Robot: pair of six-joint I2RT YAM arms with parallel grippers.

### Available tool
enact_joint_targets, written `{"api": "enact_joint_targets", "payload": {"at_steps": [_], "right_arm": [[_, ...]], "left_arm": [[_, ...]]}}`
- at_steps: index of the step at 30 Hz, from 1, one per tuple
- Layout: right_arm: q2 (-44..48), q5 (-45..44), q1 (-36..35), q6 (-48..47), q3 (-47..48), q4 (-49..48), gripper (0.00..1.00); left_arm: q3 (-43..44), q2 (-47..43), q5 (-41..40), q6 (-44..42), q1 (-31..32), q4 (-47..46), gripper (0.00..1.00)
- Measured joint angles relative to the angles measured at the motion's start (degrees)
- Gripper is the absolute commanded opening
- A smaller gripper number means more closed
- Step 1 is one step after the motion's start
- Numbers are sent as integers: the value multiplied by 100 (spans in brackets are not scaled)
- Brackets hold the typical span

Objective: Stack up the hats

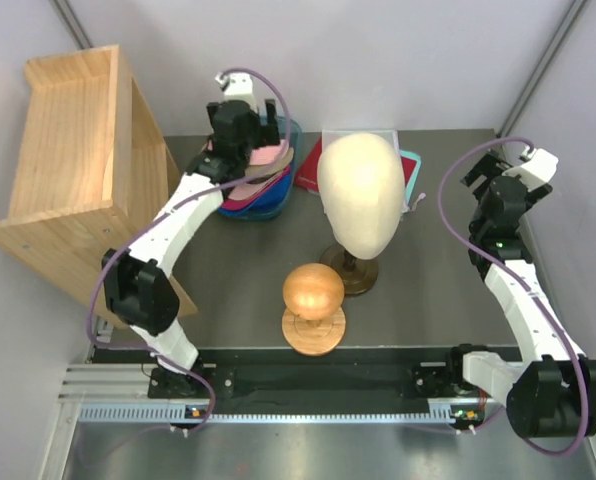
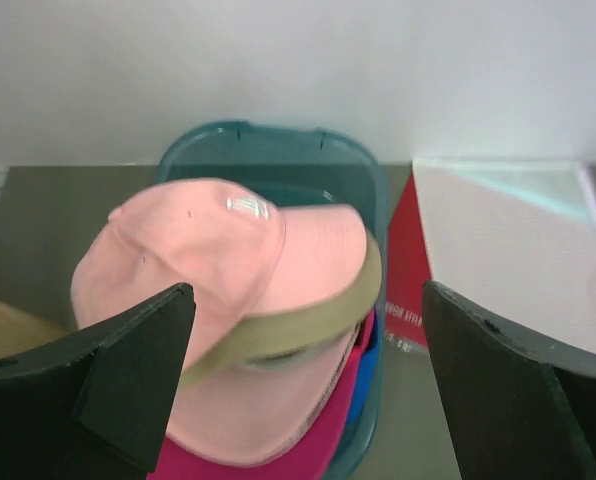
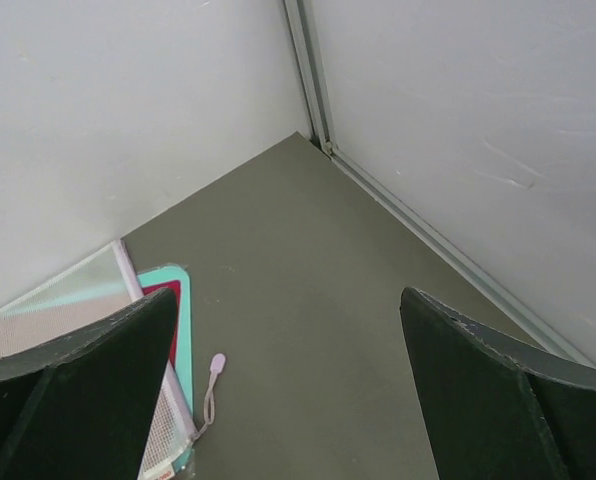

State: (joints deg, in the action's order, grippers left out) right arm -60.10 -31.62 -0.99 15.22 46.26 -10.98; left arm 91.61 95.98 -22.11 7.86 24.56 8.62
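Observation:
The hats (image 1: 270,168) lie piled in a teal tub (image 1: 280,203) at the back left of the table. From the left wrist, a light pink cap (image 2: 203,250) is on top, over the brim of an olive cap. Beneath it show a pale peach brim (image 2: 248,405), a magenta brim (image 2: 328,430) and a blue edge (image 2: 370,365). My left gripper (image 2: 308,385) hovers open just above the pile, a finger (image 2: 128,370) on each side of the brims, holding nothing. My right gripper (image 3: 288,390) is open and empty over bare table near the back right corner.
A cream mannequin head (image 1: 360,190) on a stand is at the centre, with a wooden ball (image 1: 314,292) on a base in front. A wooden shelf (image 1: 78,170) leans at the left. A red book (image 2: 406,270) and mesh pouch (image 3: 68,300) lie behind the head.

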Motion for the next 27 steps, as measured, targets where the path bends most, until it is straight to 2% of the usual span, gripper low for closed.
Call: {"api": "enact_joint_targets", "payload": {"at_steps": [5, 9, 16, 27], "right_arm": [[-101, -76, 0, -7, 92, 4, 93], [-151, -109, 2, 28, 105, -9, 93], [-367, -55, 2, 136, 151, 4, 92], [-697, 219, 2, 323, 341, -11, 92]], "left_arm": [[1123, 691, 846, 629, -765, 308, 99], [1856, 1344, 955, 925, -984, 643, 99], [2671, 2382, 313, 1025, -944, 1309, 98], [2586, 2546, -693, 1025, -1023, 1434, 99]]}}
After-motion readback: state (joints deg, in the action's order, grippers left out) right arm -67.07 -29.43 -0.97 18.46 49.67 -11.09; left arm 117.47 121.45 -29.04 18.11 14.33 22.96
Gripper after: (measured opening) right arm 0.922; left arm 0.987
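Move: The top pink hat lies some 11 cm ahead of the left hand, about 5 cm to its left and 16 cm below. The blue bin under the hat pile is centred about 9 cm ahead of that hand, sideways level with it, some 26 cm down. The white mesh pouch lies about 11 cm ahead and 28 cm to its right, on the table. From the right hand the pink hat is roughly 65 cm left, 22 cm ahead and 13 cm lower. With its fingers staying wide open, the left hand reaches forward towards the pink hat, about 10 cm, rising slightly at first and then sinking to some 8 cm below its starting height. It also works about 8 cm to the left, half of that at the end once the forward reach has stopped, while the fingers tip down about 10 degrees and swing some 20 degrees counter-clockwise; the right hand, empty and open, eases about 3 cm forward. ##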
